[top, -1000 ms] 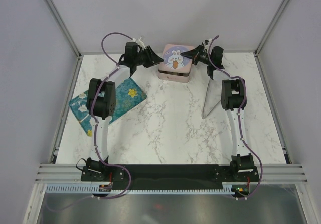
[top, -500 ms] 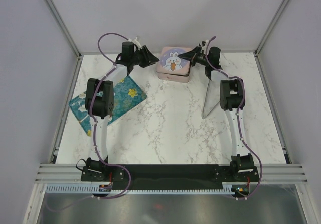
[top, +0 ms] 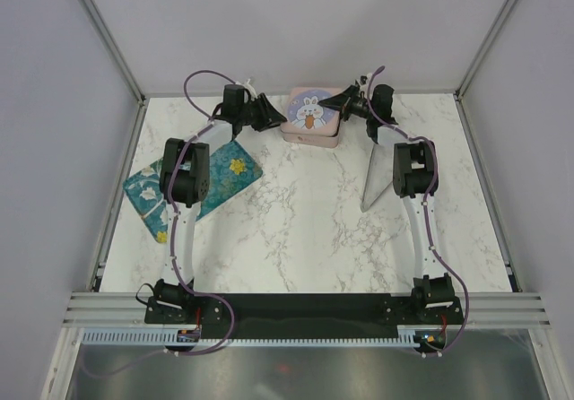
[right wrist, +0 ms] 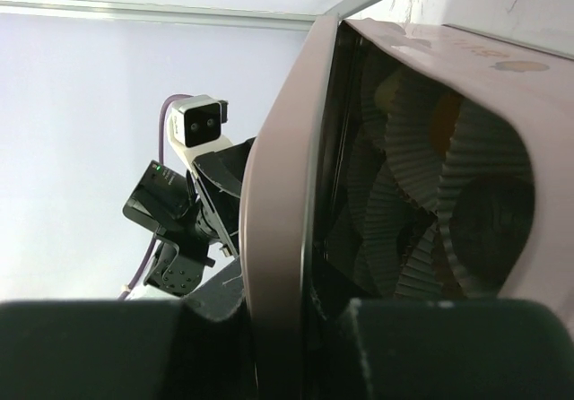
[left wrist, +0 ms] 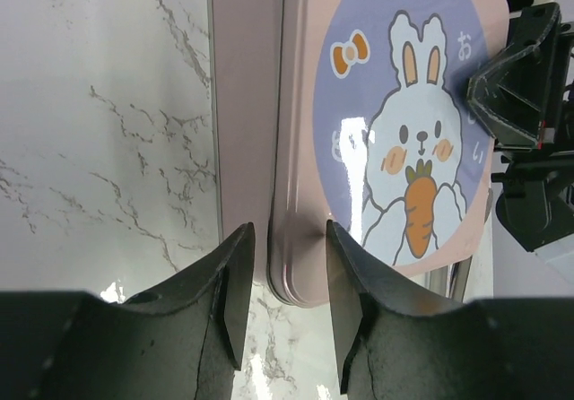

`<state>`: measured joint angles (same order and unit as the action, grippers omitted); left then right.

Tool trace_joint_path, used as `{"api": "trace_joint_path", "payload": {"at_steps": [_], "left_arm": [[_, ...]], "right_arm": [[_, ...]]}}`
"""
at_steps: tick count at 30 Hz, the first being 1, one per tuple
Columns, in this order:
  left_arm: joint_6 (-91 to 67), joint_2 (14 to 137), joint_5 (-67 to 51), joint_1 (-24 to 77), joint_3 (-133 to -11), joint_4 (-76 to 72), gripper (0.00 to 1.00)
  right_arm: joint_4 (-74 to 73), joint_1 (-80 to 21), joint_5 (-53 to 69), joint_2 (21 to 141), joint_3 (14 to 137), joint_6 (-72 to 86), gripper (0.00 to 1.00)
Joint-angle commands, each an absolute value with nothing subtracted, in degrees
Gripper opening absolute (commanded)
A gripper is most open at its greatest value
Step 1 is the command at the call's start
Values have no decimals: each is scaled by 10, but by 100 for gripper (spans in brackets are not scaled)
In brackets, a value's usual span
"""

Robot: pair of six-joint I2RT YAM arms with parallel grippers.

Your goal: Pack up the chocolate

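Observation:
The pink square tin (top: pixel 309 135) stands at the back middle. Its bunny lid (top: pixel 309 111) is tilted up off the tin. My right gripper (top: pixel 338 106) is shut on the lid's right edge (right wrist: pixel 278 194), with the rim between its jaws (right wrist: pixel 287 308). Under the lid the dim inside shows pale pleated paper cups (right wrist: pixel 404 194). I cannot make out any chocolate pieces there. My left gripper (top: pixel 280 117) is open at the tin's left side. In the left wrist view (left wrist: pixel 289 239) the lid's corner (left wrist: pixel 395 131) and the tin's wall (left wrist: pixel 242 104) lie just beyond its fingertips.
A blue floral cloth (top: pixel 193 185) lies on the marble table (top: pixel 296 230) at the left, under the left arm. A clear plastic sheet (top: pixel 377 176) stands beside the right arm. Enclosure walls and frame posts ring the table.
The right gripper has moved down a little, still holding the lid, which was already tilted. The left gripper has moved right and down, closer to the tin's left edge.

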<state>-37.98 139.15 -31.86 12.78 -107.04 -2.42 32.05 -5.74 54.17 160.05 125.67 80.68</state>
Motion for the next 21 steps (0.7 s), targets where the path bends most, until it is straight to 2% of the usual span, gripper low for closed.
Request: {"api": "trace_joint_path", "payload": {"at_steps": [1,4,6,7,9,12,21], "left_arm": [[-372,1391,-341,128,-1099,-42,45],[-375,1392,-345,128,-1101,-49,45],[-380,1397,-348,129,-1107,-52,44],[-382,1398,-350,131,-1110,-52,45],[-385,1404,-351,131,-1116,-53,44],[-389,1411,-352,131,-1118,-53,44],[-396,1422,-358,131,-1125,-60,44]], "right_arm": [[343,-55,543,1606,1272,807,0],[334,-54,541,1605,1273,802,2],[311,-53,534,1601,1275,777,11],[285,-52,532,1596,1275,767,20],[269,-47,527,1591,1273,746,30],[266,-43,526,1581,1265,741,38],[258,-25,518,1564,1232,729,44]]}}
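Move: The right hand has the bunny lid's right edge between its fingers: the lid's middle lies about 4 cm to its left, level with it fore and aft and some 1 cm lower, with the box's middle directly beneath the lid, around 4 cm farther down. From the left hand, at the lid's near left corner, the lid's middle is roughly 4 cm ahead and 7 cm right; the blue mat's middle lies about 18 cm back and 20 cm left of that hand. The right hand first holds nearly still, then opens its fingers from a narrow pinch to about half open, letting go of the lid's raised right edge, and draws off some 2 cm to the right and slightly forward, its fingers still straddling the edge. The left hand stays at the near left corner with its fingers half open, one outside the box wall and one over the lid, easing up about 1 cm at first and giving back part of that by the end. ##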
